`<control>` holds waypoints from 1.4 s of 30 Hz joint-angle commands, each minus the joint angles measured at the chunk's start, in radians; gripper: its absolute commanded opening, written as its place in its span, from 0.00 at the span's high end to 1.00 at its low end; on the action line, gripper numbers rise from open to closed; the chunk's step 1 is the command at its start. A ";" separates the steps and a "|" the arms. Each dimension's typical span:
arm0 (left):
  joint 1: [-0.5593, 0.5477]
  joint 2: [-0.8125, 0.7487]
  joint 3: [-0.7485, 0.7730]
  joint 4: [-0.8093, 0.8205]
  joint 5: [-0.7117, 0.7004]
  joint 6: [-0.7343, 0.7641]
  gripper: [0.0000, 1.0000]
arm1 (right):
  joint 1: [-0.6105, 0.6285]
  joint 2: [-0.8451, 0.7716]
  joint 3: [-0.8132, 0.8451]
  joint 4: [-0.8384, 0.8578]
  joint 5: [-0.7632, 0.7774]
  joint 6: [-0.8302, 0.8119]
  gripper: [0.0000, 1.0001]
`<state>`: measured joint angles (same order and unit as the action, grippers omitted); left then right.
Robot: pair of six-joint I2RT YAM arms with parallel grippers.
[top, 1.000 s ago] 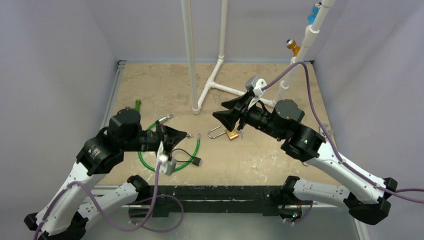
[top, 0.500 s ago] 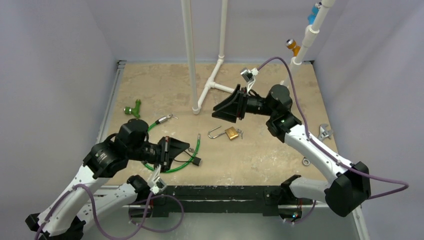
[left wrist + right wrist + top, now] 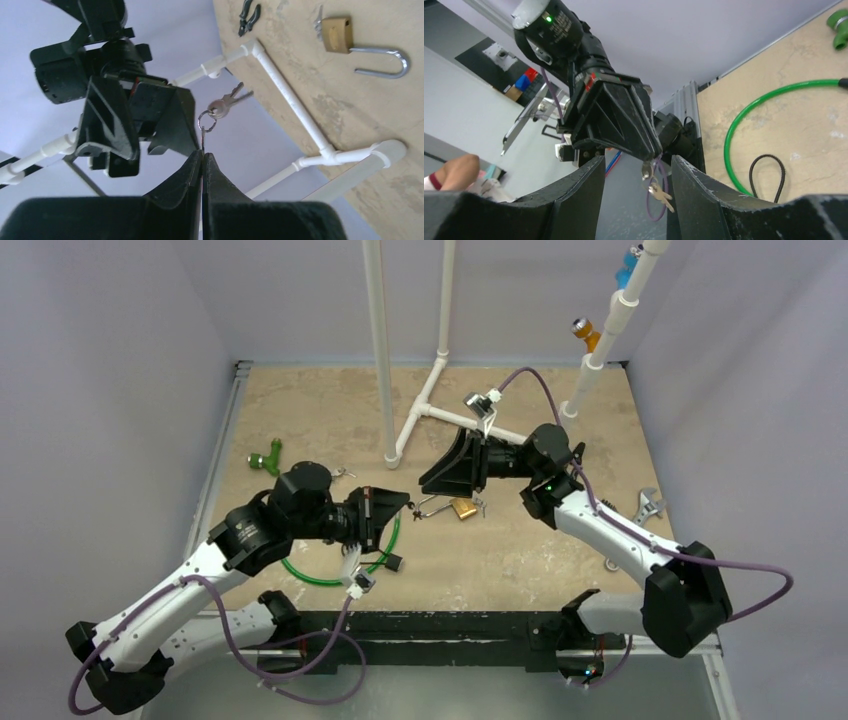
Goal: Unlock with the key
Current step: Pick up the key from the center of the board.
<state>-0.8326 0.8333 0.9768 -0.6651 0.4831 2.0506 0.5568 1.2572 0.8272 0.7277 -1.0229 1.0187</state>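
My left gripper is shut on the key, held edge-on. Its ring and two more keys dangle past the fingertips. From above, the left gripper hangs just left of the brass padlock, which lies flat on the table with its shackle swung open. My right gripper faces the left one from the right, above the padlock, tips nearly meeting. In the right wrist view my right gripper is open, and the hanging keys dangle between its fingers without touching them.
A green cable loop and a black plug lie under the left arm. A green fitting sits at the left. A white pipe frame stands behind. A wrench lies at the right, and black pliers lie beyond the padlock.
My left gripper has moved right and forward with the key, up to the padlock. My right gripper has come down to face it.
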 commanded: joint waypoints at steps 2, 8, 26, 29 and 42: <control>-0.003 -0.010 -0.021 0.193 -0.056 0.636 1.00 | 0.009 0.019 0.035 0.094 -0.049 0.062 0.49; -0.001 -0.011 -0.026 0.259 -0.066 0.632 1.00 | 0.008 0.037 0.029 0.108 -0.058 0.082 0.53; 0.000 -0.031 -0.049 0.296 -0.046 0.632 1.00 | 0.009 0.215 0.001 0.754 -0.053 0.568 0.78; -0.001 -0.030 -0.050 0.299 -0.051 0.629 1.00 | 0.011 0.218 -0.002 0.748 -0.053 0.570 0.79; -0.001 -0.033 -0.056 0.308 -0.052 0.628 1.00 | 0.043 0.222 0.031 0.598 -0.058 0.501 0.84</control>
<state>-0.8337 0.8093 0.9337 -0.3828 0.4313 2.0510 0.5888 1.5032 0.8261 1.3689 -1.0706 1.5658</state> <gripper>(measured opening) 0.009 0.168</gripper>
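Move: The keys hang from the left fingertips on their ring, their middle roughly 3 cm right of the left hand, 1 cm back and 2 cm below. From the right hand they lie some 4 cm back, 2 cm left and 6 cm below. On the board the padlock lies about 11 cm right of the left hand and 7 cm ahead; the black cable's head is 4 cm left, 1 cm back, both nearly 30 cm down. The dangling keys are carried up about 5 cm and slightly forward by the left hand, still pinching one of them, its fingers tipping up some 10 degrees, into the mouth of the right gripper. The right hand stays almost in place, easing a little left, back and up as it turns counter-clockwise and rolls, while its fingers close from half open to nearly shut around the ring. ##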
